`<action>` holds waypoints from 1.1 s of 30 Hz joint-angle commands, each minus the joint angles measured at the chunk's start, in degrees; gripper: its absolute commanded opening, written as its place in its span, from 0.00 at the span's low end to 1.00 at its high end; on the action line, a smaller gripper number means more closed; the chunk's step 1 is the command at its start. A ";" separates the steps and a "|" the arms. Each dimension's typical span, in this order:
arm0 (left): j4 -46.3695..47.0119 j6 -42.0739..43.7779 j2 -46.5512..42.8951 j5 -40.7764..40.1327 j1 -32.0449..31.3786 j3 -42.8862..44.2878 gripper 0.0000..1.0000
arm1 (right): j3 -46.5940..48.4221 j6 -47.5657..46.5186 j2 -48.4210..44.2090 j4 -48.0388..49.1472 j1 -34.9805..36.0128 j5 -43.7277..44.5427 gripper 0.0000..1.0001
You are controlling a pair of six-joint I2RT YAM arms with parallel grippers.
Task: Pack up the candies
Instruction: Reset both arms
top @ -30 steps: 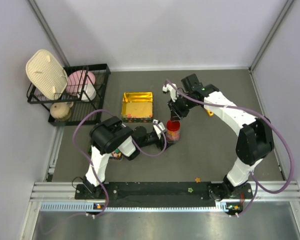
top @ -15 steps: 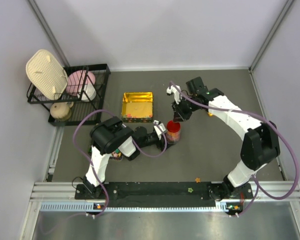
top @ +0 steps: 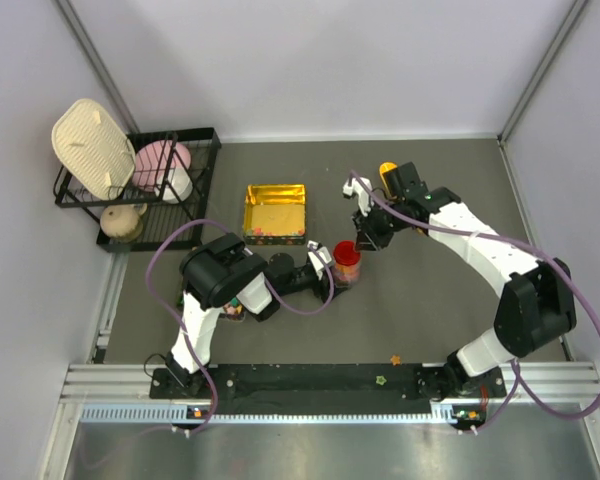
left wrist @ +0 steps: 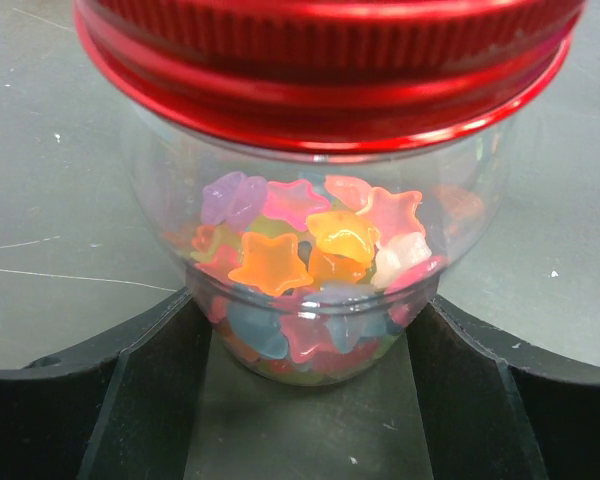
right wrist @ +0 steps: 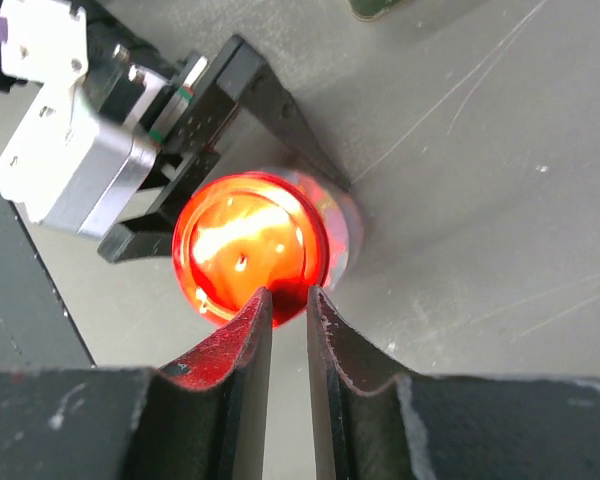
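A small clear jar with a red screw lid stands on the dark table, holding several star-shaped candies in orange, pink, yellow and blue. My left gripper is shut on the jar's lower body, one black finger against each side. From above, the jar sits mid-table with the left gripper reaching it from the left. My right gripper hovers just over the near rim of the lid. Its jaws are almost together, with a narrow gap and nothing between them. The right gripper is up and right of the jar.
A gold box lies open behind the jar. A black wire rack with cream and pink dishes stands at the back left. A yellow object lies behind the right arm. Loose star candies lie by the near rail.
The right arm has swung to the right and its gripper has shifted slightly right of the jar, with its jaws narrowing. The left arm and the jar have stayed put.
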 commanded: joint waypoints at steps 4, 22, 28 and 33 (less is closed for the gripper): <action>17.79 -4.35 1.53 -1.75 0.05 0.36 0.00 | -5.13 -0.79 -2.05 -8.13 0.30 -1.45 0.18; 17.88 -2.51 1.61 2.29 0.05 -0.43 0.25 | -5.40 -1.14 -9.87 -9.01 -0.48 1.09 0.25; 17.97 -0.49 1.35 3.35 0.05 -1.13 0.50 | -2.59 -1.49 -12.77 -9.63 -1.89 1.71 0.32; 17.88 1.36 1.44 4.85 0.05 -1.84 0.74 | -0.92 -1.93 -13.92 -10.42 -2.07 2.33 0.48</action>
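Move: The lidded candy jar, upright in the left fingers, has its middle about 2 cm above the left hand and 1 cm to its right. From the right hand the jar's middle lies some 4 cm left, about 1 cm back and 9 cm below. The empty gold tray is roughly 14 cm ahead and 19 cm left of the right hand, the yellow scoop 16 cm ahead and 9 cm right, and a stray orange candy 17 cm back and 7 cm right. The closed jar stays in the left hand's grip low on its body, while the right hand leaves it: back about 6 cm, sinking some 3 cm and easing right, with a roll of roughly 10 degrees. Then the right hand climbs about 5 cm, drifting a little forward and right as the roll undoes itself and its nearly shut fingers part partway, clear of the lid. ##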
